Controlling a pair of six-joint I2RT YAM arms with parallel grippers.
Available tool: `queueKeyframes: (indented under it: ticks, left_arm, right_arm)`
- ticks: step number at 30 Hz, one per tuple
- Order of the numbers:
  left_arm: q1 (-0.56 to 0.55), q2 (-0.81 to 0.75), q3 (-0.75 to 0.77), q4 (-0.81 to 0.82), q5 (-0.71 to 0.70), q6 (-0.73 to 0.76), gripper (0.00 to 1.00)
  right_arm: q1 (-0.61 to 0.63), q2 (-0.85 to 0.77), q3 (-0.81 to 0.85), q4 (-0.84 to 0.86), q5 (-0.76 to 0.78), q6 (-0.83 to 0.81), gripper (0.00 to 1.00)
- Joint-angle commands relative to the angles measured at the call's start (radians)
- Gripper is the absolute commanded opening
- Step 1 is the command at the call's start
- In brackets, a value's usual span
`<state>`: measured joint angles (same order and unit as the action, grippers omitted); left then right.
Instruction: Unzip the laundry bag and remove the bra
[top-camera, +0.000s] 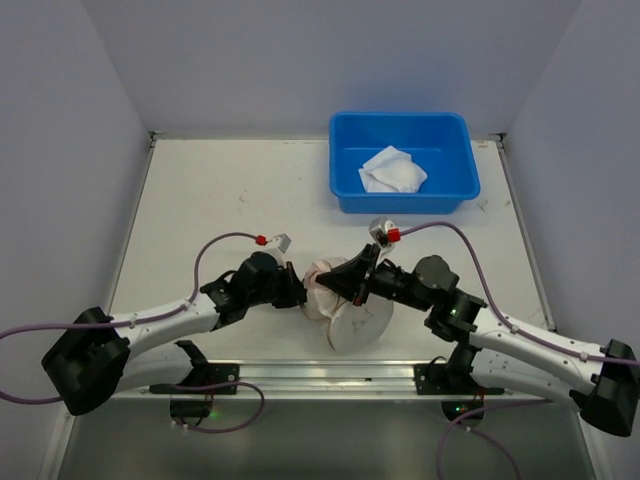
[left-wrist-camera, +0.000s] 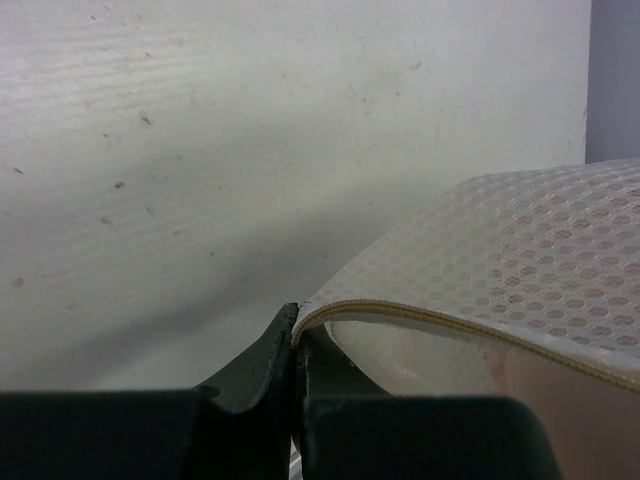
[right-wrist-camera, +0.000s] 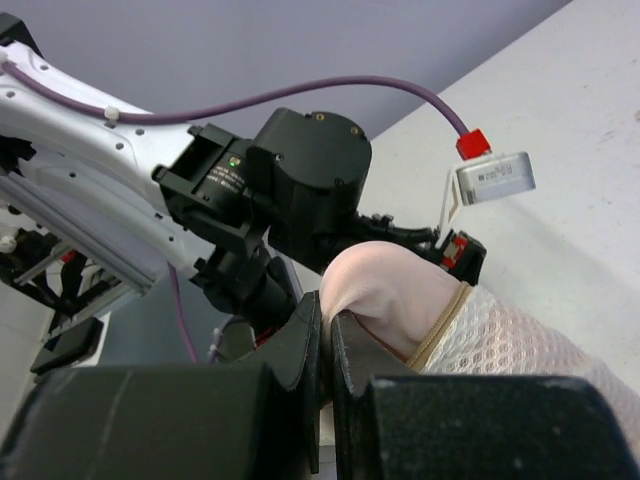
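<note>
The white mesh laundry bag (top-camera: 358, 322) lies at the near middle of the table between both arms, its tan zipper band (right-wrist-camera: 441, 326) parted. My left gripper (top-camera: 298, 293) is shut on the bag's zipper edge (left-wrist-camera: 380, 308), at the bag's left side. The mesh (left-wrist-camera: 545, 255) arches up to its right. My right gripper (top-camera: 336, 284) is shut on the pale pink bra (right-wrist-camera: 395, 285), which bulges out of the bag's opening beside the mesh (right-wrist-camera: 505, 350). The bra also shows in the top view (top-camera: 321, 276). The rest of the bra is hidden inside the bag.
A blue plastic tub (top-camera: 345, 160) stands at the back right with a crumpled white cloth (top-camera: 392, 170) in it. The left arm's wrist (right-wrist-camera: 305, 180) and its purple cable (right-wrist-camera: 300, 95) are close in front of the right gripper. The table's near edge is just in front of the bag.
</note>
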<state>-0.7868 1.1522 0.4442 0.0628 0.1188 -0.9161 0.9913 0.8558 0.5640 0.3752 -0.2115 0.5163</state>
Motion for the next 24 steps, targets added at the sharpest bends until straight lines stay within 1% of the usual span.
queueKeyframes:
  ticks: [1,5,8,10,11,12,13,14,15,16,19,21,23,24]
  left_arm:
    - [-0.070,-0.002,0.010,0.023,-0.056,-0.043,0.02]
    - [-0.135,0.067,0.014,0.064,-0.076,-0.069,0.00]
    - [-0.158,0.115,0.013,0.072,-0.077,-0.076,0.00]
    - [-0.158,0.106,0.007,0.059,-0.093,-0.073,0.00]
    - [-0.158,0.092,0.011,0.039,-0.109,-0.069,0.00]
    - [-0.158,0.075,0.019,0.011,-0.123,-0.058,0.00]
    - [-0.158,0.035,0.030,-0.053,-0.189,-0.049,0.00]
    - [-0.158,0.012,0.059,-0.099,-0.218,-0.041,0.00]
    - [-0.158,-0.011,0.073,-0.141,-0.244,-0.029,0.00]
    - [-0.158,-0.058,0.086,-0.193,-0.293,-0.023,0.00]
    - [-0.157,-0.127,0.128,-0.242,-0.355,-0.003,0.00]
    - [-0.157,-0.138,0.151,-0.250,-0.363,0.011,0.00]
    - [-0.157,-0.123,0.169,-0.242,-0.340,0.019,0.00]
    - [-0.157,-0.111,0.174,-0.239,-0.329,0.020,0.00]
  right_arm:
    - [-0.011,0.011,0.022,0.215,-0.029,0.037,0.00]
    - [-0.037,-0.004,0.053,0.220,0.010,0.019,0.00]
    - [-0.072,-0.058,0.059,0.202,0.049,-0.028,0.00]
    - [-0.091,-0.093,0.060,0.116,0.118,-0.073,0.00]
    - [-0.092,-0.124,0.063,0.078,0.147,-0.123,0.00]
    - [-0.094,-0.139,0.053,0.001,0.188,-0.146,0.00]
    - [-0.094,-0.152,0.045,-0.034,0.202,-0.180,0.00]
    - [-0.094,-0.161,0.040,-0.080,0.210,-0.189,0.00]
    - [-0.094,-0.172,0.021,-0.176,0.210,-0.197,0.00]
    - [-0.094,-0.178,0.001,-0.205,0.210,-0.197,0.00]
    - [-0.094,-0.202,-0.108,-0.214,0.167,-0.129,0.00]
    - [-0.094,-0.195,-0.153,-0.216,0.150,-0.101,0.00]
    - [-0.092,-0.178,-0.174,-0.176,0.101,-0.064,0.00]
    - [-0.092,-0.169,-0.182,-0.126,0.081,-0.053,0.00]
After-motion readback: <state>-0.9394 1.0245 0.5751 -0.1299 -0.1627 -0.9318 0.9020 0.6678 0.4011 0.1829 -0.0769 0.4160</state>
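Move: The right fingers hold the bra high over the bag: its bunched cloth hangs some 6 cm below and about 2 cm ahead of them, and the bag's middle about 4 cm ahead, a centimetre to their right and 15 cm down. The bag's loose flap is roughly 9 cm right, a centimetre back and 23 cm down. From the left hand, pinching the zipper edge, the bra is about 4 cm right, level fore and aft, and 14 cm higher. Keeping its pinch on the bra, the right hand swings about 6 cm right and 3 cm forward, turning clockwise, then drops some 8 cm back towards the bag. Meanwhile the left hand keeps the zipper edge, jogs about 3 cm right and back with a slight dip, then returns and lifts the rim to about 5 cm above its starting height. ##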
